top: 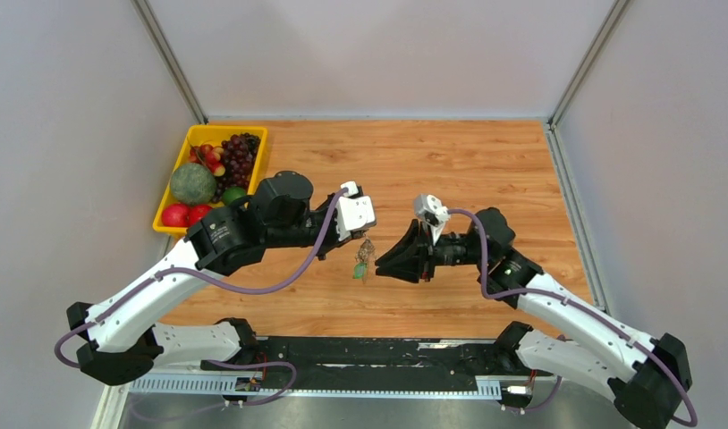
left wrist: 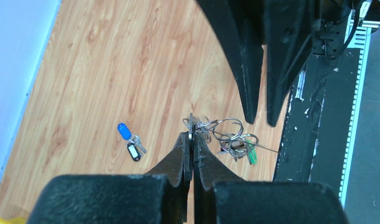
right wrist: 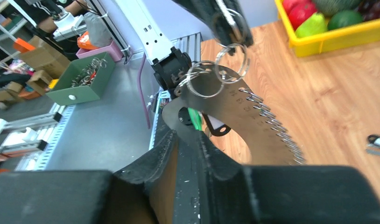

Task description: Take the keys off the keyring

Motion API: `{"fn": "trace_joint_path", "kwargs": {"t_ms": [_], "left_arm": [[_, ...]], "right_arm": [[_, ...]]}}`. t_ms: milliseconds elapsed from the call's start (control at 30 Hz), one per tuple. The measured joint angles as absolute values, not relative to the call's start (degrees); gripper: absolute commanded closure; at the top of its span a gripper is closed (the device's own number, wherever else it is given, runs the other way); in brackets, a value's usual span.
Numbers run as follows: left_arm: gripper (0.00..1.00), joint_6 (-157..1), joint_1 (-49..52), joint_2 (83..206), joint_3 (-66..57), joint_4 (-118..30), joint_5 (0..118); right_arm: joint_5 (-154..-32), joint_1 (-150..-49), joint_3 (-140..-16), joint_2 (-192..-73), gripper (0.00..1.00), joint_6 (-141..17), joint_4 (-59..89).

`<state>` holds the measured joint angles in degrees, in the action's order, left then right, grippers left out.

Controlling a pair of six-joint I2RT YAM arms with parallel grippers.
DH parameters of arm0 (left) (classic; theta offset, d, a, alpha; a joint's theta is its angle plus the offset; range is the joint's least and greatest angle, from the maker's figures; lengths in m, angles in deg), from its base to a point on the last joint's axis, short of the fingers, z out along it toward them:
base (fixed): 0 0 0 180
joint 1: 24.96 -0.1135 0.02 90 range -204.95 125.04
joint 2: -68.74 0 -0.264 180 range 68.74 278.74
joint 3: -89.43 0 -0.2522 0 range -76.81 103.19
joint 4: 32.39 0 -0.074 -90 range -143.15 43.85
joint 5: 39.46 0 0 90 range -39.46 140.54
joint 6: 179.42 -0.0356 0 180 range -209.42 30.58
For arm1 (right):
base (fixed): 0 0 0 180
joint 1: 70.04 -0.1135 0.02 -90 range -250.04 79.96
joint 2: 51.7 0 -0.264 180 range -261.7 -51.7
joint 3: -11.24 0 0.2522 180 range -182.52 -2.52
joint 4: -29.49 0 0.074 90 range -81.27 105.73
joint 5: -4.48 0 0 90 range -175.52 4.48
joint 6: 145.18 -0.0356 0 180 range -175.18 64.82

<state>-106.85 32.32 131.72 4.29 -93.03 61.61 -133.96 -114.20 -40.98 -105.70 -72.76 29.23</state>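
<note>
My left gripper (top: 365, 234) (left wrist: 192, 135) is shut on one ring of the keyring (left wrist: 230, 136), a cluster of silvery loops hanging above the wood. A green tag (left wrist: 251, 156) (top: 359, 270) dangles from the cluster. In the right wrist view the rings (right wrist: 211, 77) hang with a black-and-white key (right wrist: 218, 126) and a flat grey toothed piece (right wrist: 244, 116). My right gripper (top: 381, 264) (right wrist: 187, 135) points at the cluster from the right. Its fingertips (left wrist: 251, 116) stand a little apart just beside the rings, with nothing between them. A blue key (left wrist: 124, 130) and another black-and-white key (left wrist: 133, 151) lie loose on the table.
A yellow tray (top: 226, 130) (right wrist: 328, 39) of fruit stands at the table's back left. A black strip (top: 369, 353) runs along the near edge between the arm bases. Off the table, a green box (right wrist: 80, 81) holds more rings.
</note>
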Motion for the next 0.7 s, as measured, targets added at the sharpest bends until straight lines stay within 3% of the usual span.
{"fn": "trace_joint_path", "kwargs": {"t_ms": [133, 367, 700], "left_arm": [[1.00, -106.8, 32.3, 131.7, 4.3, -93.0, 62.2], [1.00, -106.7, 32.3, 131.7, 4.3, -93.0, 63.2], [1.00, -106.7, 32.3, 131.6, 4.3, -91.5, 66.3]], "right_arm": [[-132.9, -114.1, -39.0, -99.1, 0.58, -68.5, 28.8], [-127.8, -114.1, -37.2, -92.1, 0.57, -61.7, 28.8], [-120.6, -114.1, -38.3, -95.1, 0.59, -59.4, 28.6]]}}
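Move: The keyring hangs from the closed left fingers, its loops about 3 cm below, 1 cm back and 1 cm to the right of them. From the right hand, the loops lie about 3 cm ahead, 3 cm left and 2 cm up; the metal tool card on them hangs some 3 cm left, 1 cm ahead and 1 cm down. The blue-tagged keys lie on the table about 16 cm ahead, 8 cm left and 26 cm below the right hand. Open the right gripper further and back it off from the hanging bunch, some 3 cm to the right while rising about as much, then sweep it forward past its starting line by nearly 3 cm. Roll the wrist some 20 degrees on the way and swing the fingertips clockwise. Keep the left gripper shut on the keyring, letting it ease back only about 1 cm. ##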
